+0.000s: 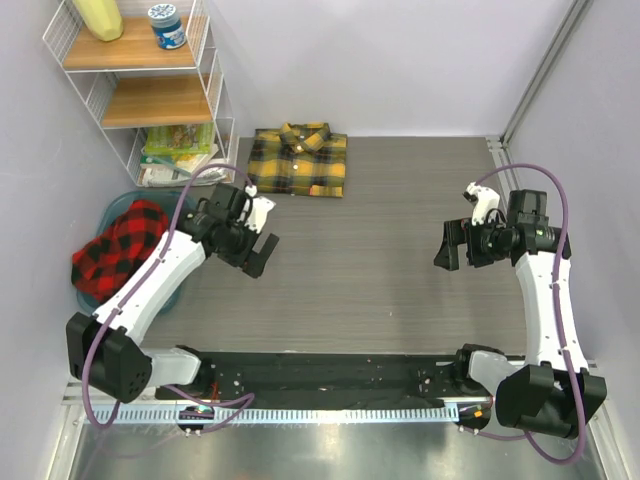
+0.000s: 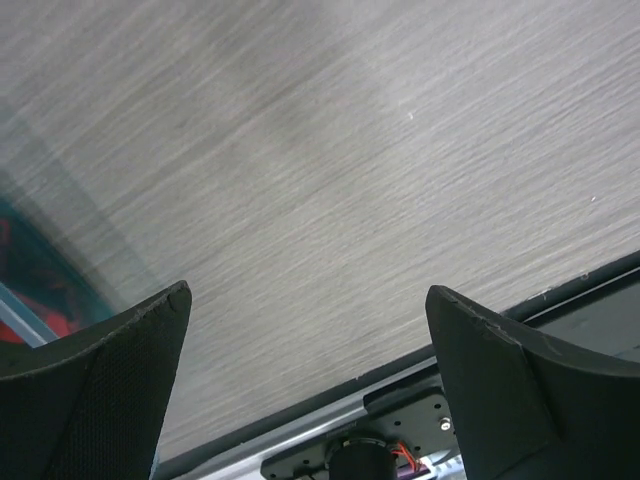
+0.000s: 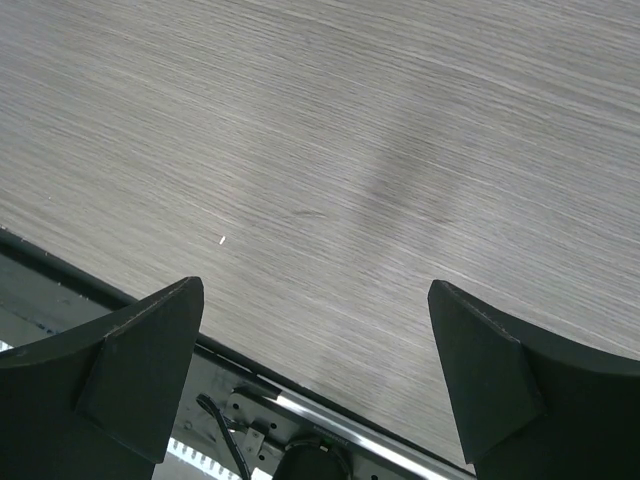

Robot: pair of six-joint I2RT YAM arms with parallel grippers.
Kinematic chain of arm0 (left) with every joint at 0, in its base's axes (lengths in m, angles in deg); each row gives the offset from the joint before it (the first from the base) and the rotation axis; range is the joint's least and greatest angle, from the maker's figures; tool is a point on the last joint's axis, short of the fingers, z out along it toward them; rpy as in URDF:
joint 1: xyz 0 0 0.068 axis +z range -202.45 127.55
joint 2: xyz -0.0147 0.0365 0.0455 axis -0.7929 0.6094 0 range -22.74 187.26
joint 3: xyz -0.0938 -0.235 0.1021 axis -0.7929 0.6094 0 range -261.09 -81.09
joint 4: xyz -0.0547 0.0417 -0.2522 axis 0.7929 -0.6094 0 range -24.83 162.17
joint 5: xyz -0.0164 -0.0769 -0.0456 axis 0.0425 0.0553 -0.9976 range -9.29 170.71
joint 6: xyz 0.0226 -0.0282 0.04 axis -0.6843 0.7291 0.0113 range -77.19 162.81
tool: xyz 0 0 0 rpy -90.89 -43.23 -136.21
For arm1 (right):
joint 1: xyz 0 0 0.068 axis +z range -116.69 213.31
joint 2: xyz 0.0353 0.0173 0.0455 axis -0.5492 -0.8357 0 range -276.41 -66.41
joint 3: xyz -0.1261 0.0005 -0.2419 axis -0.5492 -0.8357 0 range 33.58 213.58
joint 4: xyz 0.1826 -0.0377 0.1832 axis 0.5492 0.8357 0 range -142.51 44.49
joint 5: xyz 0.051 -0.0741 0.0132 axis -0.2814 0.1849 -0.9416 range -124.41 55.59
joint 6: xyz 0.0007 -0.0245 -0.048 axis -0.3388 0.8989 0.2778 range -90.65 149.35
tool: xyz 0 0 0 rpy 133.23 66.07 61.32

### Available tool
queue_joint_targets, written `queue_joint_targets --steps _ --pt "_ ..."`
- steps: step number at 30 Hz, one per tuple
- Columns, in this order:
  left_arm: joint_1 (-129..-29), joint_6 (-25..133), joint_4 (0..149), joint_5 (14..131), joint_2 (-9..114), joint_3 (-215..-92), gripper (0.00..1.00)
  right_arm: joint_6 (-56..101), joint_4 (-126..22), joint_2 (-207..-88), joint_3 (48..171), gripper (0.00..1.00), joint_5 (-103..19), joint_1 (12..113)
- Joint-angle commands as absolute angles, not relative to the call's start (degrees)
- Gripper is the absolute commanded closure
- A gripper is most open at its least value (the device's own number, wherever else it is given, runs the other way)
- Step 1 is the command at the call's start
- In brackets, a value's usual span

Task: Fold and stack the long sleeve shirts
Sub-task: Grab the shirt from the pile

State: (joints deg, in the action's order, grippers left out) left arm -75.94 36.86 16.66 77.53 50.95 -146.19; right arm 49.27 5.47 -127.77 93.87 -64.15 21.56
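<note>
A yellow-and-black plaid shirt (image 1: 300,160) lies folded flat at the back of the table, collar up. A red-and-black plaid shirt (image 1: 120,245) sits bunched in a teal basket (image 1: 113,212) on the table's left end. My left gripper (image 1: 255,243) hovers open over the left part of the table, between the two shirts, holding nothing. My right gripper (image 1: 456,245) hangs open over the right side, far from both shirts. In the left wrist view the open gripper (image 2: 305,300) frames bare tabletop. The right wrist view shows the open gripper (image 3: 315,295) over bare wood grain too.
A white wire shelf (image 1: 150,90) with wooden boards, a jar and packets stands at the back left. Walls close in the left, back and right sides. A black rail (image 1: 320,375) with the arm bases runs along the near edge.
</note>
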Motion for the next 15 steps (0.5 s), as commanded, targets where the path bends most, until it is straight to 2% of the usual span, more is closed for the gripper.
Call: queue_joint_targets --steps 1,5,7,11,15 --pt "-75.7 38.5 18.4 76.5 51.3 -153.1 0.00 47.7 2.9 -126.7 93.8 0.00 -62.5 21.6" --pt "-73.4 38.2 15.8 77.3 52.6 -161.0 0.00 46.4 1.6 -126.2 93.3 0.00 -61.5 21.5" --pt "-69.0 37.3 14.8 75.1 53.0 -163.3 0.00 45.5 1.2 -125.6 93.2 0.00 -61.5 21.6" --pt "-58.3 33.0 10.8 72.3 54.0 -169.6 0.00 45.2 1.5 -125.2 93.5 0.00 -61.0 21.6" --pt "-43.6 25.8 10.0 72.6 54.6 -170.8 0.00 45.3 1.5 -125.7 93.4 0.00 -62.2 21.6"
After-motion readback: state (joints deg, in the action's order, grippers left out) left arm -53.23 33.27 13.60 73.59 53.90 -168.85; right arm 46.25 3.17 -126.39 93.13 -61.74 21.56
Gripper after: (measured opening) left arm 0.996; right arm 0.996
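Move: The red checked shirt lies in the teal basket about 27 cm to the left of the left hand, some 3 cm ahead and 12 cm below. The folded yellow shirt is about 23 cm ahead and 6 cm right, 14 cm below, while the wire rack stands some 22 cm ahead and 20 cm left. From the right hand the red shirt lies roughly 62 cm left and 3 cm ahead, about 14 cm lower. The open left hand climbs some 12 cm, going forward, then swings left, horizontally closer to the red shirt. ##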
